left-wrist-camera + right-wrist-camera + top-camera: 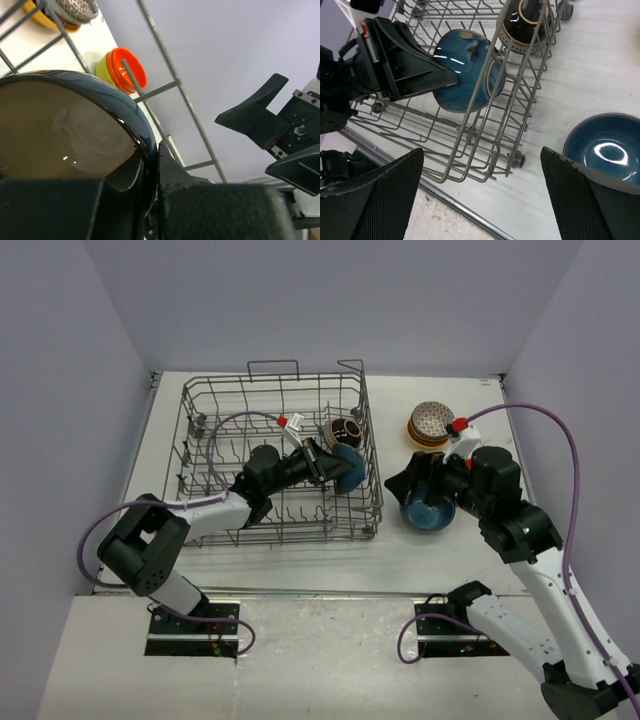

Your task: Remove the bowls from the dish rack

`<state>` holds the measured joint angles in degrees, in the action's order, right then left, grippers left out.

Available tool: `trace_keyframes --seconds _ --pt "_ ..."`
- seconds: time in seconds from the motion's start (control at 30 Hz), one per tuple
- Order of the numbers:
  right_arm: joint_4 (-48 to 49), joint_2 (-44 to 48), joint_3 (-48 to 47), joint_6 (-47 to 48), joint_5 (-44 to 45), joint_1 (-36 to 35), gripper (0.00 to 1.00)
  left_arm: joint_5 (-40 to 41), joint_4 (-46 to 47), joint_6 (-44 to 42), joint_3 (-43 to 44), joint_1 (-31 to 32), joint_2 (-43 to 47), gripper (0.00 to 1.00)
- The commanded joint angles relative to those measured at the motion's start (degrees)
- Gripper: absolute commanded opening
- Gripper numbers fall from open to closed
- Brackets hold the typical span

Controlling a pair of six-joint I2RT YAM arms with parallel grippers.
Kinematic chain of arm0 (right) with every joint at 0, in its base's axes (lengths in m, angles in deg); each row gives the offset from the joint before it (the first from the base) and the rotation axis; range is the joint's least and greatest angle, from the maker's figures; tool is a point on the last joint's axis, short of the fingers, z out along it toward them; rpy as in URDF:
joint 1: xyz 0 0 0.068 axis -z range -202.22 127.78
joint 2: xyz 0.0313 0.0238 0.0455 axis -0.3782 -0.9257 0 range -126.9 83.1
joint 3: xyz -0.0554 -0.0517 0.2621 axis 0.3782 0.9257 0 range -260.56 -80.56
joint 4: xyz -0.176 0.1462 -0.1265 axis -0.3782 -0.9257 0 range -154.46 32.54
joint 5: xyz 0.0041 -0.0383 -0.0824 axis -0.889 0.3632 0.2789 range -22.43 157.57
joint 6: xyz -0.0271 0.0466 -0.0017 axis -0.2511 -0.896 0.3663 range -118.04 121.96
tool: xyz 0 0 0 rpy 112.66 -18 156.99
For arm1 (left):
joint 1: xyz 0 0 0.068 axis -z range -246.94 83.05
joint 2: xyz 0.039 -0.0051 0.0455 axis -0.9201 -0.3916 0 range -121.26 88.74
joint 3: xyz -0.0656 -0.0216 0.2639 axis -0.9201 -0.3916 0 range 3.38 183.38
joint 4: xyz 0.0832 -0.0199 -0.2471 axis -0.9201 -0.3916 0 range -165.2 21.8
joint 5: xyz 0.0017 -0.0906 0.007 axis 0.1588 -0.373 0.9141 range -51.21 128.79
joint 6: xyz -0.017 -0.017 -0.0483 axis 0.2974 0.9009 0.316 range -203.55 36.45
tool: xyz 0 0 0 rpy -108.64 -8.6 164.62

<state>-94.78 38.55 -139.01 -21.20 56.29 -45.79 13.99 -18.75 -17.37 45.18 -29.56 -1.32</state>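
Note:
The grey wire dish rack (215,405) stands left of centre. Inside it, my left gripper (322,462) is shut on the rim of a dark blue bowl (348,470) with a cream inside (60,135), which stands on edge near the rack's right wall. The left wrist view shows one finger inside the rim and one outside, at my left gripper (152,170). A black patterned bowl (345,432) stands just behind it in the rack. My right gripper (420,485) hangs open over the table right of the rack, above a blue bowl (605,147) that sits upright on the table.
A stack of bowls with a patterned one on top (430,423) sits at the back right. An orange bowl nested in a lime one (127,70) lies outside the rack wall. The rack's wire wall (517,85) stands between the held bowl and the right arm.

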Motion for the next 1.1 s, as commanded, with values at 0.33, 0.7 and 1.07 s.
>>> trace_keyframes --seconds 0.33,0.7,1.07 --pt "3.3 -1.2 -7.5 -2.2 8.9 -0.1 0.99 13.6 -40.2 -45.0 22.9 2.5 14.7 0.0" --pt "-14.4 -19.2 -41.9 4.5 12.3 1.1 0.99 28.8 -75.8 -80.8 51.8 17.7 6.2 0.0" --pt "-30.5 -34.5 -60.2 8.9 1.1 0.5 0.72 26.3 -93.2 -93.0 63.3 26.8 1.8 0.0"
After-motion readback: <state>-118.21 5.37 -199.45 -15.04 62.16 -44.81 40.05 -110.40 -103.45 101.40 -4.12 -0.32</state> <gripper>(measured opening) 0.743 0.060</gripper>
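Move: The blue bowl is already pinched by its upper rim in the left fingers, its middle about 3 cm ahead, 3 cm right and 5 cm below that hand; from the open right hand it lies 9 cm ahead, 14 cm left and 11 cm down. The black bowl in the rack stands 14 cm ahead of the left hand, 3 cm right, 9 cm lower. The table's blue bowl sits 24 cm right of the left hand, 3 cm back, 15 cm down. The pinched blue bowl is carried on up out of the rack by the left hand, which climbs some 14 cm, then sinks about 6 and draws back. Meanwhile the wrist rolls and tips through about 90 degrees, swinging the bowl from below the fingers to their far side. The empty right hand rises about 17 cm and reaches 7 forward, its wide-open fingers closing to three quarters. ##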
